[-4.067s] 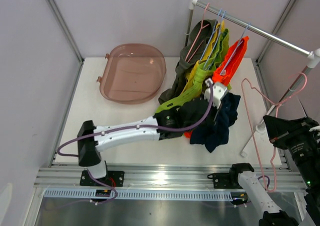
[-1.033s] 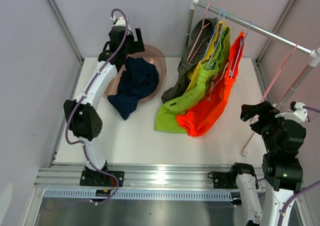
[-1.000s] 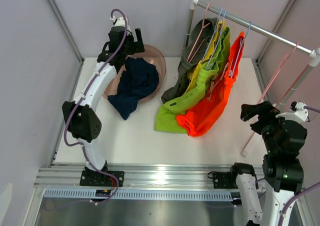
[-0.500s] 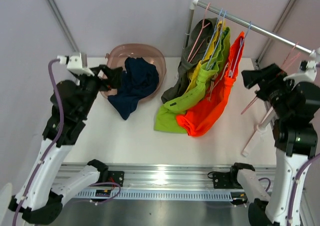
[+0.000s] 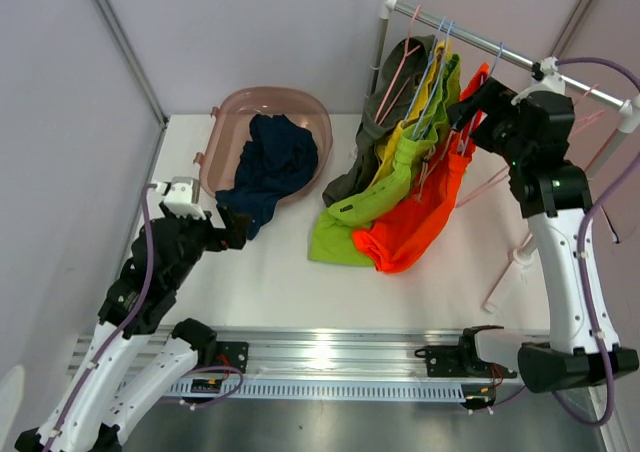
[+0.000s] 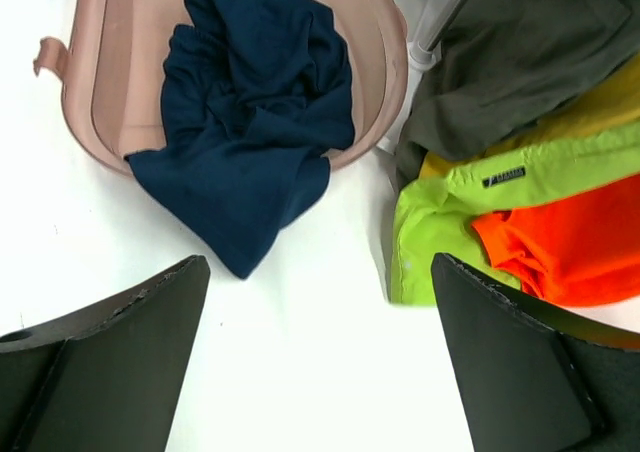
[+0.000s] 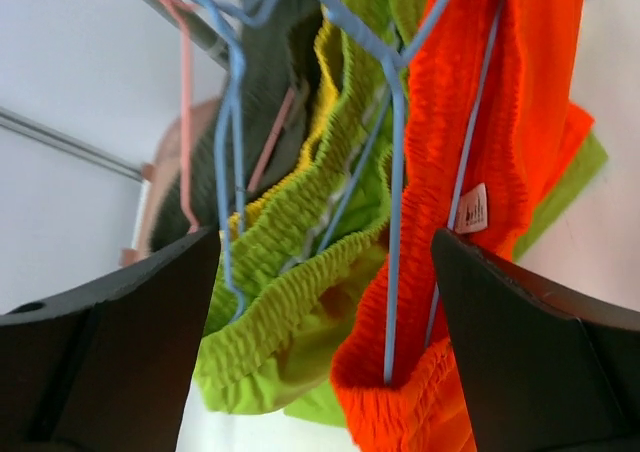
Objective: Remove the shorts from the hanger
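The navy shorts lie in the pink tub, one leg spilling over its near rim; they also show in the left wrist view. The orange shorts, lime green shorts, yellow shorts and olive-grey shorts hang on hangers from the rail, their legs resting on the table. My right gripper is open beside the orange shorts, its jaws either side of their blue hanger. My left gripper is open and empty, low over the table near the tub.
The rail stands on a white post at the back and a slanted leg at the right. An empty pink hanger hangs at the rail's right end. Grey walls close in on both sides.
My left gripper has drawn back from the tub toward the near left. My right arm has swung left to the rail, up to the orange shorts. The navy shorts went from hanger to tub earlier.
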You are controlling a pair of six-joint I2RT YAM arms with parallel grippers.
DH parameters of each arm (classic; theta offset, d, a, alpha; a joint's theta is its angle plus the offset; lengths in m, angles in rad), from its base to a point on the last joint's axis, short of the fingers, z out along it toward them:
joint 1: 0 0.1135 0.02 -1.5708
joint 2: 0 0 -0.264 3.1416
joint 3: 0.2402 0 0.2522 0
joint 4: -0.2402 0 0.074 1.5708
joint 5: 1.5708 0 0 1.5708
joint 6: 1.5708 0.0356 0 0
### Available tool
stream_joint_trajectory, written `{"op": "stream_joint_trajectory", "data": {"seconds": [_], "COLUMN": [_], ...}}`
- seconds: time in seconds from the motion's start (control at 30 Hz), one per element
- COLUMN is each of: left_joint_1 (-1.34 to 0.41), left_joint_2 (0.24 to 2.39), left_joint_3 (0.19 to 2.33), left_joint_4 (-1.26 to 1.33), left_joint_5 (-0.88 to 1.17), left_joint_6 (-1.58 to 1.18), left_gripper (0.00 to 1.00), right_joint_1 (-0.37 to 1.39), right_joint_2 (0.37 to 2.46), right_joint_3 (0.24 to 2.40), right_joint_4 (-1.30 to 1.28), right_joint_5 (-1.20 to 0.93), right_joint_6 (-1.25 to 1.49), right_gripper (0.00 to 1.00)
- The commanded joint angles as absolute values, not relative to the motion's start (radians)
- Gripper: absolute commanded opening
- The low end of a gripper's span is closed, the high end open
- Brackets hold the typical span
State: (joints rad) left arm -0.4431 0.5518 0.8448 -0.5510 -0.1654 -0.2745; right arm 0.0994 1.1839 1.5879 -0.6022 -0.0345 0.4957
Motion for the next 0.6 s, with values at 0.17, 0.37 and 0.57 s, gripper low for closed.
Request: {"op": "stream_joint_trajectory", "data": {"seconds": [0.17, 0.37, 0.57], "left_joint_1": [-0.448, -0.448, -0.448], "left_joint_2": [0.46, 0.479, 0.485], "left_joint_3": [0.796, 0.784, 0.782], "left_joint_4": [-0.58, -0.563, -0.557], "left_joint_5": [-0.121, -0.107, -0.094], "left_joint_6": [-0.285, -0.284, -0.281], "left_gripper": [0.99, 0.99, 0.99], "right_joint_1": [0.204, 0.218, 0.221], "right_joint_2": [1.255, 1.27, 1.284], "right_joint_3": [1.621, 1.609, 1.603], "right_joint_4": [-0.534, -0.526, -0.528], "right_joint_5": [0.276, 0.333, 0.357], "right_joint_6": [0.357, 0.338, 0.319], "right_gripper": [0.79, 0.55, 0.29]}}
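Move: The right hand's open fingers straddle the near wire of the blue hanger carrying the orange shorts, with that wire about 3 cm ahead, 2 cm to the right and 3 cm lower. The orange shorts' middle hangs some 4 cm ahead, 3 cm left and 14 cm down; the green shorts are about 10 cm left and 5 cm ahead, and the empty pink hanger is about level, 14 cm right. From the left hand the wire is roughly 43 cm right and 15 cm ahead. The right hand eases about 3 cm forward, sinking nearly as much early on and edging a little to its right, to bring the near wire of the blue hanger deeper between its fingers. Meanwhile it rolls its left side down and swings some 10 degrees clockwise, the fingers closing from wide open to about a third of their opening around the wire, still with a gap; the empty, open left hand settles back and down by some 2 cm. ##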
